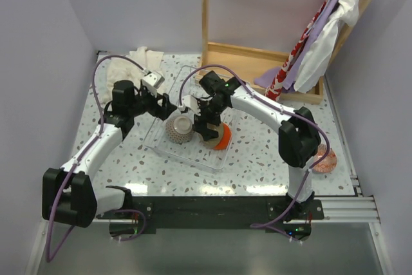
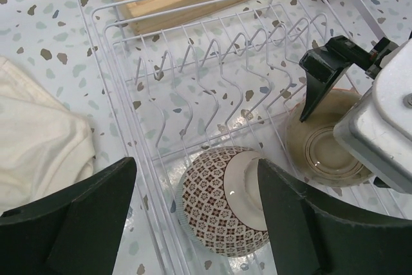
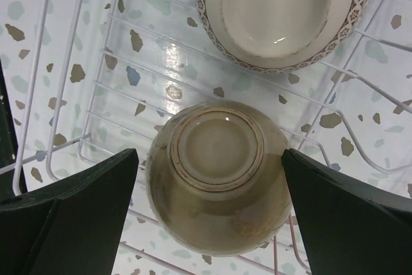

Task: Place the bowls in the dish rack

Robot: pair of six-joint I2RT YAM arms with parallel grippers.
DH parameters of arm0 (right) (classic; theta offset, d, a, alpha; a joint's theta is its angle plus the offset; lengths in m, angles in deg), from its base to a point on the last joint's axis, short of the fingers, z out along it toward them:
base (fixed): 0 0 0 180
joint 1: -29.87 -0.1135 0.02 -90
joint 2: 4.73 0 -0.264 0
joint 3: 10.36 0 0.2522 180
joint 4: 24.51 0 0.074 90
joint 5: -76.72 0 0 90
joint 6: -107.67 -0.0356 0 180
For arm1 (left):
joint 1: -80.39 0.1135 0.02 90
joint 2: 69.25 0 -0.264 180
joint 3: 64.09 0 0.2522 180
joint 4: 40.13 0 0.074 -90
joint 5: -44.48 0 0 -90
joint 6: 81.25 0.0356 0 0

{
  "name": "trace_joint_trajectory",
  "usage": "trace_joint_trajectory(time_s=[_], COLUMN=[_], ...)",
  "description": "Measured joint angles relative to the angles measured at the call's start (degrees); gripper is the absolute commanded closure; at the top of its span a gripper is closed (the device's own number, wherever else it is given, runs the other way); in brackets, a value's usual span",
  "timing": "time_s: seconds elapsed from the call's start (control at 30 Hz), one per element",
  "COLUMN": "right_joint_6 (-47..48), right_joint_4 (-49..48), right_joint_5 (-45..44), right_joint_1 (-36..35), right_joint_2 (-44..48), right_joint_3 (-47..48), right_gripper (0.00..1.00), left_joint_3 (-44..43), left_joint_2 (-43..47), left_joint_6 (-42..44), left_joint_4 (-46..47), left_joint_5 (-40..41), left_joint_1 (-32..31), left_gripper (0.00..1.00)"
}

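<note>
The dish rack [image 1: 161,138] of thin white bars lies mid-table. In it a patterned bowl [image 1: 178,129] rests bottom-up, beside a tan bowl [image 1: 207,132]. My left gripper [image 2: 193,217] hovers open over the patterned bowl [image 2: 219,207], its fingers wide on either side. My right gripper [image 3: 209,210] is open around the upturned tan bowl [image 3: 219,172], with a gap between each finger and the bowl's side. The patterned bowl [image 3: 277,11] lies just beyond it on the rack's wires [image 3: 84,94]. A reddish bowl [image 1: 324,158] sits on the table at the right, partly behind the right arm.
A wooden frame [image 1: 257,62] stands behind the rack, with cloths hanging from it at the back right [image 1: 322,37]. A white cloth [image 2: 38,146] lies left of the rack [image 2: 193,49].
</note>
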Motion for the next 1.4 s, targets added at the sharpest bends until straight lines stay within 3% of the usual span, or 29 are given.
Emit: trace_joint_trajectory(time_s=[0.37,0.53,0.73,0.9,1.1,1.4], right_joint_6=[-0.48,0.04,0.15,0.26,-0.55,-1.73], right_joint_4=[1.90,4.33,2.62,1.09,1.51,7.58], right_joint_5=[-4.61,-4.83,-3.80,-4.72,-5.42,-6.49], right_joint_1=[-1.16,-1.79,-2.36,-3.13,-4.63,-9.46], right_joint_2=[-4.04,-6.78,-6.21,-3.48,-0.37,6.03], right_joint_3=[3.61,6.95,6.51,3.58,1.29,-4.39], right_gripper=[0.02,0.37,0.44,0.62,0.66,0.64], left_joint_3=[1.09,1.75,2.10,3.45,4.94,7.06], left_joint_2=[0.83,1.03,1.57,2.82,3.80,5.14], left_joint_6=[-1.70,-2.43,-2.54,-2.56,-2.56,-4.04], left_joint_4=[1.27,1.64,1.66,2.67,3.28,4.72], left_joint_5=[-1.05,-1.64,-2.01,-2.40,-2.69,-3.08], left_joint_1=[2.08,2.60,2.84,2.84,2.84,2.84], left_gripper=[0.20,0.20,0.20,0.20,0.20,0.20])
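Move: The open right fingers straddle the tan bowl, which sits foot-up over the orange bowl in the rack; its middle is about 5 cm below the right hand, level with it fore and aft, and 1 cm to its left. The orange bowl peeks out about 2 cm to the hand's right and 7 cm down. The patterned bowl stands some 12 cm to the left and 2 cm ahead, 6 cm lower. From the left hand the tan bowl is about 15 cm right, 7 cm back and 12 cm below. Down about 2 cm and slightly forward over the tan bowl's foot, the right hand starts to close its wide-open fingers, then draws back towards the robot some 7 to 8 cm, rising about 3 cm and edging right. The fingers end about a third open, their tips at the rim of the tan bowl's foot. ##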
